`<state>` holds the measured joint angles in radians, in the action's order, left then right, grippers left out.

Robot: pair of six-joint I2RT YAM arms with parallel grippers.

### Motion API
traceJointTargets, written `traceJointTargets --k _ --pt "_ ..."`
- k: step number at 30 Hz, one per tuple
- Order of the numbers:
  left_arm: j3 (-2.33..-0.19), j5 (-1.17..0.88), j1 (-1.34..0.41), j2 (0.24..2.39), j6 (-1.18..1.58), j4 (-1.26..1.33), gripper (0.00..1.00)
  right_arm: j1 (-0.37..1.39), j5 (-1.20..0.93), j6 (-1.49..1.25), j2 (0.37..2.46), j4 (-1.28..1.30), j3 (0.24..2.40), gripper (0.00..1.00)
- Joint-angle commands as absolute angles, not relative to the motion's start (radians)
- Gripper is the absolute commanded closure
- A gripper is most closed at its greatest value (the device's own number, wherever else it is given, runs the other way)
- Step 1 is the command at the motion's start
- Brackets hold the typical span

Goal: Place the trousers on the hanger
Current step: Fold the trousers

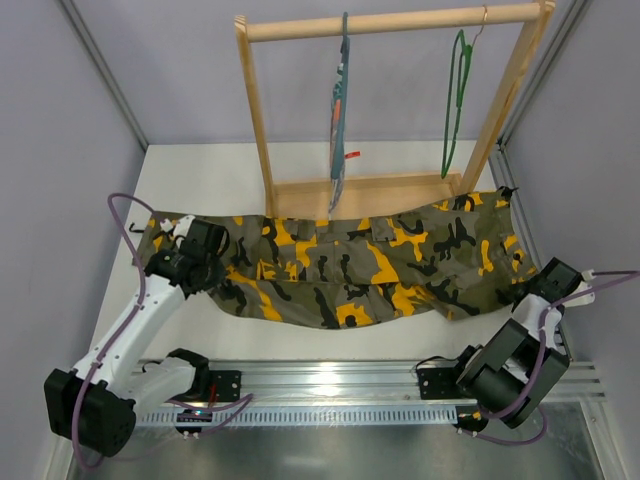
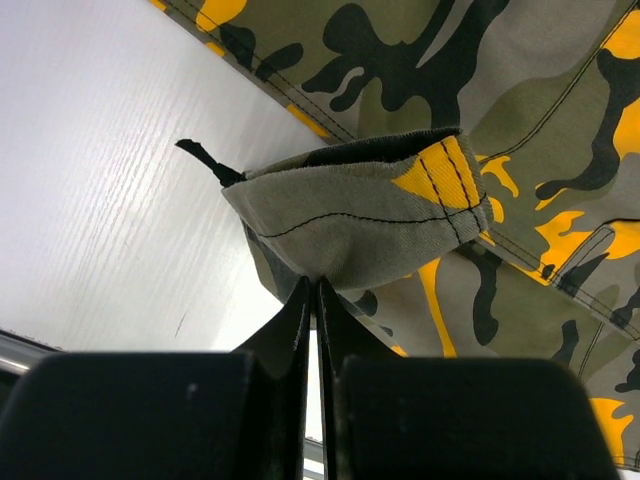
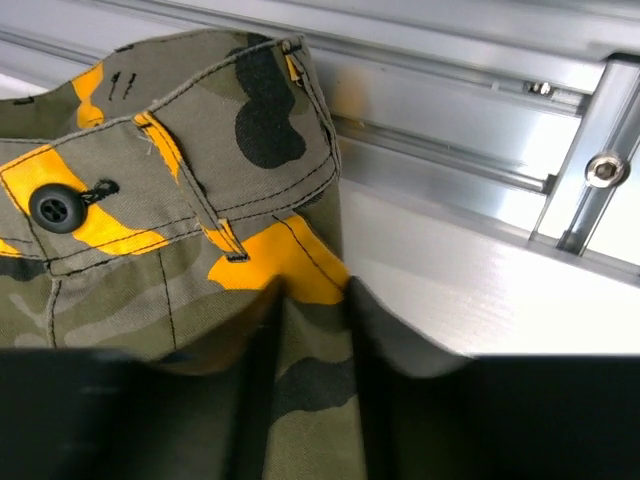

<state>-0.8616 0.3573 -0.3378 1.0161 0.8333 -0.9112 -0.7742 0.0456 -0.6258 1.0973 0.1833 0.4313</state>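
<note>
The camouflage trousers (image 1: 350,265) lie spread sideways across the white table, in front of the wooden rack. At the left, my left gripper (image 1: 165,238) is shut on the hem of a trouser leg (image 2: 370,210); the fingertips (image 2: 312,285) pinch the folded cuff well above the table. My right gripper (image 1: 522,278) is at the right end, on the waistband (image 3: 150,200) near a black button. Its jaws (image 3: 312,290) are closing on a fold of the cloth between them. The thin green hanger (image 1: 457,100) hangs by its hook on the rack's top bar at the right.
The wooden rack (image 1: 390,20) stands at the back of the table, its base board touching the trousers' far edge. A blue-grey hanger with a striped cloth (image 1: 340,110) hangs from the middle of the bar. An aluminium rail (image 1: 330,380) runs along the near edge, and frame posts (image 3: 590,150) stand close to my right gripper.
</note>
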Motion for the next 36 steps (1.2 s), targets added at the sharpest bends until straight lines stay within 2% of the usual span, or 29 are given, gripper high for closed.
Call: traceJointTargets --k 1,2,3,8,14,21,29,36 --pt "-0.882 0.410 -0.328 1.020 0.828 -0.880 1.00 -0.781 0.066 -0.618 1.048 0.139 0.446 0.73" --pt "-0.887 0.417 -0.330 1.020 0.825 -0.887 1.00 -0.781 0.087 -0.614 1.036 0.187 0.459 0.94" --pt "-0.893 0.425 -0.328 1.022 0.822 -0.891 1.00 -0.779 0.107 -0.609 1.025 0.218 0.492 0.96" --pt "-0.966 0.558 -0.312 1.075 0.795 -0.972 0.99 -0.781 0.193 -0.617 0.956 0.429 0.641 0.96" --pt "-1.014 0.554 -0.226 1.048 0.786 -0.974 1.00 -0.756 0.274 -0.627 1.008 0.639 0.787 0.96" --pt "-1.078 0.581 -0.140 1.005 0.747 -1.045 1.00 -0.750 0.311 -0.630 0.980 0.715 0.856 0.96" --pt "-1.088 0.620 -0.017 0.980 0.680 -1.049 1.00 -0.723 0.317 -0.591 1.046 0.765 0.951 0.96" --pt "-1.057 0.686 0.130 1.006 0.574 -0.999 1.00 -0.695 0.360 -0.583 1.069 0.756 0.922 0.94"
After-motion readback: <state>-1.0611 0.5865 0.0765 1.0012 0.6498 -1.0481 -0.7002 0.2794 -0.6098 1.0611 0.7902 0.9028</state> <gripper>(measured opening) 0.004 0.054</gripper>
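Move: The left hand already holds the near leg's hem; the far leg's hem lies about 18 cm to its left, 9 cm ahead and 11 cm lower. The rack's left post foot is about 16 cm ahead, 10 cm right and 10 cm below. At the right hand, the waistband's near corner is between the closing fingers, its button about 9 cm straight ahead. The side rail is about 6 cm right, level with the hand, and the rack's right post foot 24 cm ahead and 14 cm left. The right fingers finish closing from half open and pinch the trousers just below the waistband's near corner, then lift it about 11 cm off the table, mostly in the first half, drawing back a little towards the base. Almost together, the left hand, still pinching the near leg's hem, picks up speed to its left and rises, some 14 cm left and 7 cm up, towards the far leg's hem, turning roughly 25 degrees, mainly counter-clockwise with its left side lifting. ##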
